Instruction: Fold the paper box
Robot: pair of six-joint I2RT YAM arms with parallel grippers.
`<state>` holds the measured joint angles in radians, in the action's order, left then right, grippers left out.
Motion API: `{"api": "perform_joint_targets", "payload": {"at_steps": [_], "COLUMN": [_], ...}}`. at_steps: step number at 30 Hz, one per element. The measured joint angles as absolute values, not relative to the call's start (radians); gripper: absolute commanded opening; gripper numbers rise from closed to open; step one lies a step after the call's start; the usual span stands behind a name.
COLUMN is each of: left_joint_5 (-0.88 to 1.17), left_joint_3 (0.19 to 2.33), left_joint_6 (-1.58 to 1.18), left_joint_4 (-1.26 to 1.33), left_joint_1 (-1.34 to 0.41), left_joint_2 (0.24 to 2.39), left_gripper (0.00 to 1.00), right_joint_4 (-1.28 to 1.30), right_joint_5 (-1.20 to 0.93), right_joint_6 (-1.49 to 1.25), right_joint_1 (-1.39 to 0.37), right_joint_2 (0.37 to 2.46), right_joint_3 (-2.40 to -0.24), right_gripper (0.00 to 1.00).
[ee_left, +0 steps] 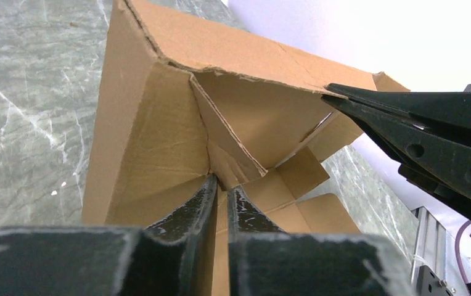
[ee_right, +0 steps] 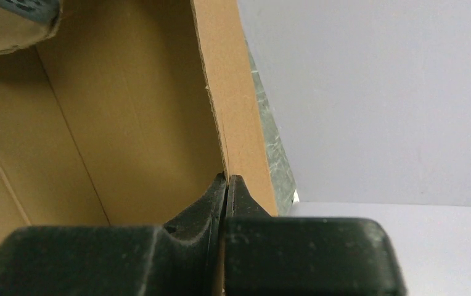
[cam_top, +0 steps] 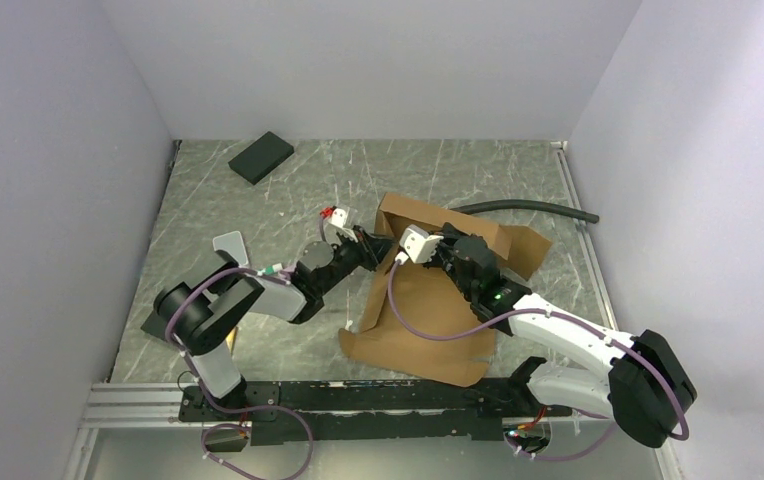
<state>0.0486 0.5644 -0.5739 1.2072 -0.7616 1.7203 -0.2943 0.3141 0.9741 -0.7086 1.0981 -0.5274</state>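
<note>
The paper box (cam_top: 428,320) is brown corrugated cardboard, lying partly folded in the middle of the table with its back wall (cam_top: 488,238) raised. My left gripper (cam_top: 372,244) reaches in at the box's left corner. In the left wrist view its fingertips (ee_left: 224,185) stand a narrow slit apart, open, with the lower tip of a folded corner flap (ee_left: 227,145) just beyond them. My right gripper (cam_top: 440,233) is shut on the top edge of the raised wall (ee_right: 236,111), its fingers (ee_left: 405,126) seen from the side in the left wrist view.
A black rectangular pad (cam_top: 261,157) lies at the back left. A dark hose (cam_top: 528,207) runs behind the box on the right. A small pale card (cam_top: 230,245) sits just behind the left arm. Grey walls close in three sides; a metal rail (cam_top: 138,400) runs along the near edge.
</note>
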Motion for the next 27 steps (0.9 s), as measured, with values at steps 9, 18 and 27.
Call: {"api": "perform_joint_targets", "payload": {"at_steps": [9, 18, 27], "left_joint_5": [0.045, 0.036, 0.067], "left_joint_3": [0.645, 0.669, 0.681], "left_joint_6": [-0.574, -0.58, -0.622], "left_joint_4": [1.155, 1.115, 1.14], "left_joint_1": [-0.767, -0.762, -0.739], "left_joint_2": [1.759, 1.812, 1.863], "left_gripper": [0.52, 0.63, 0.59], "right_joint_4": [-0.285, -0.278, -0.278], "right_joint_5": [0.308, 0.273, 0.245], "right_joint_6": [0.968, 0.956, 0.945], "right_joint_1": [-0.707, -0.702, -0.695], "right_joint_2": [1.097, 1.097, 1.097], "right_joint_3": [-0.53, -0.537, -0.54], "right_gripper": [0.0, 0.0, 0.0]}}
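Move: The shut left fingers are at the lower edge of the turned-in corner flap, whose middle is about 2 cm ahead, 2 cm right and 2 cm above. The box's far-left corner stands some 6 cm ahead, 1 cm left and 4 cm up; the folded top strip's middle is roughly 6 cm ahead, 11 cm right and 5 cm up. From the right hand, pinching that strip, the flap lies about 8 cm left, 1 cm back and 2 cm lower. Left fingers spread while going forward-right, then down about 3 cm into the corner; right keeps pinching the strip. ##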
